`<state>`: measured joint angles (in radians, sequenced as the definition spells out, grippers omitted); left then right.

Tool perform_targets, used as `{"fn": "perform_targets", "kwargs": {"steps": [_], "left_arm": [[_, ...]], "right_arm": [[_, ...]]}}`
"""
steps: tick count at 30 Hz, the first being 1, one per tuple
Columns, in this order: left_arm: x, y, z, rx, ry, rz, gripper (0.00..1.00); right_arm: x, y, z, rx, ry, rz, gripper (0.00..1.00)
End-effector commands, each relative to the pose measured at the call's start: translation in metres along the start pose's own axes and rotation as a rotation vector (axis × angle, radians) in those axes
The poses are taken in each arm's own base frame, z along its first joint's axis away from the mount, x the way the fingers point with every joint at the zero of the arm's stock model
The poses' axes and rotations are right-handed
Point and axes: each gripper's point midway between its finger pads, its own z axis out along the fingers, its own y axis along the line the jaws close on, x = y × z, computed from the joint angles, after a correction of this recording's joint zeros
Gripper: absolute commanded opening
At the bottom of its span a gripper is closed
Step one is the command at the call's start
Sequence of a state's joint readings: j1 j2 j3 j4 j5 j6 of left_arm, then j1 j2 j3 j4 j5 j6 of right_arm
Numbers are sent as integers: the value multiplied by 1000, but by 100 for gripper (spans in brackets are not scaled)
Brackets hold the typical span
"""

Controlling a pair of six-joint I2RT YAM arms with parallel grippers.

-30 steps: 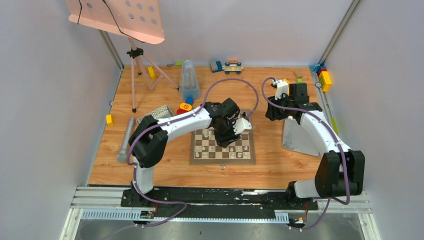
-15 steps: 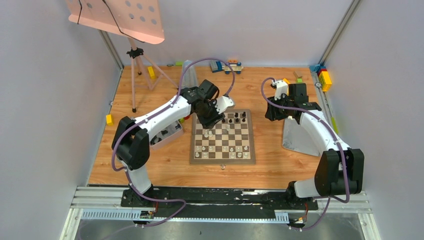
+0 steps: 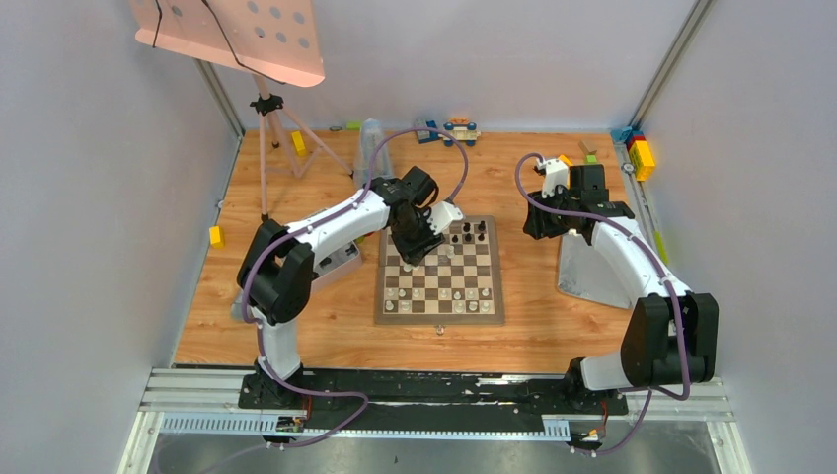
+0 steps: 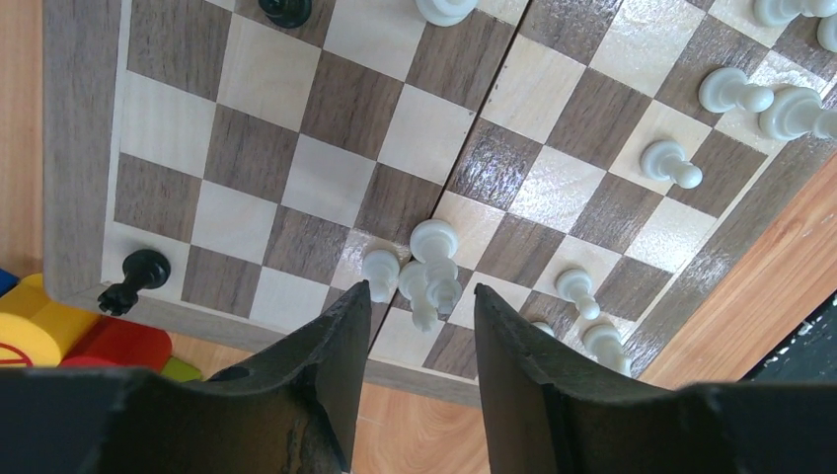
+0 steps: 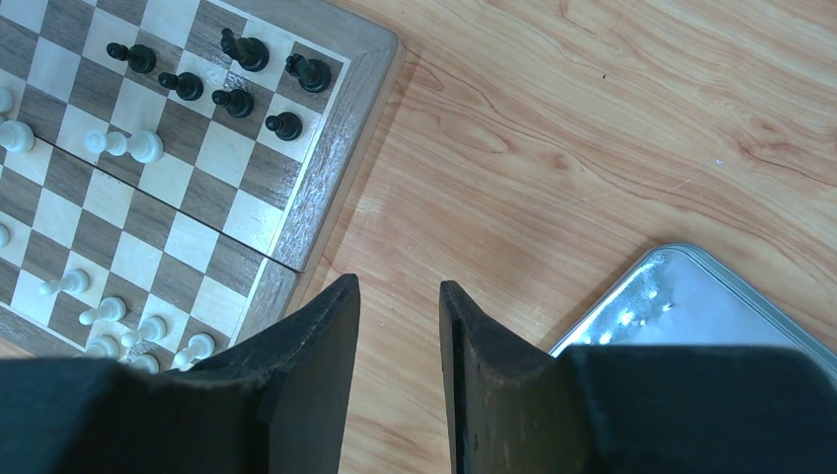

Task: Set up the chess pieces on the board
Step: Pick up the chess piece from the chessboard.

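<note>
The board (image 3: 439,318) lies mid-table, with black chess pieces (image 3: 468,232) at its far right and white ones (image 3: 440,294) along the near rows. My left gripper (image 3: 415,254) hangs open over the board's far-left part. In the left wrist view, a tight cluster of three white pieces (image 4: 426,269) stands on the board (image 4: 296,188) just past my left gripper (image 4: 419,291), which holds nothing. A lone black piece (image 4: 138,274) stands at a corner. My right gripper (image 3: 546,224) (image 5: 400,284) is open and empty over bare wood, right of the board (image 5: 326,158).
A grey metal tray (image 3: 582,272) (image 5: 691,296) lies right of the board. Red and yellow round toys (image 4: 59,331) sit off the board's far-left corner. A stand's tripod (image 3: 266,148), a clear container (image 3: 370,148) and toy blocks (image 3: 642,153) line the back.
My left arm swung from over the board's middle to its far-left part, then came back a little nearer. The right arm has stayed put.
</note>
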<state>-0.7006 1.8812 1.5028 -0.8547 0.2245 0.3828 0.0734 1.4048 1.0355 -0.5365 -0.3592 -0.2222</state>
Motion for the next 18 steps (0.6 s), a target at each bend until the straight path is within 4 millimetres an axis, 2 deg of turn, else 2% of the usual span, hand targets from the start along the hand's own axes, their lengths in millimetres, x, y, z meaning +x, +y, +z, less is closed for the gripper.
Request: {"fn": "perform_targets", "kwargs": {"steps": [1,18], "left_arm": [[-16,-4,-2,31,-39,-3,49],[-14,-17,0,105,-34,2,25]], "right_arm": [[-18,1,-5,-4,-40,-26,36],[-16,0,-4,-2,-30,-28,36]]}}
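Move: The tall white chess piece is roughly 1 cm back and 1 cm to the right of the left hand, its middle some 3 cm below the fingertips. A white pawn stands about 2 cm farther out than it and 1 cm left, another white piece 2 cm directly to its left, and a lone white piece 8 cm to its right and 4 cm farther out. From the idle right hand, the tall piece lies about 25 cm left, 5 cm back and 7 cm lower. Easing to the right first and then back, about 1 cm each way and sinking barely half a centimetre, the left hand centres itself on the tall white piece while its fingers close from half open to about a quarter. The fingertips end close on either side of the piece's top; whether they touch it yet can't be seen. ##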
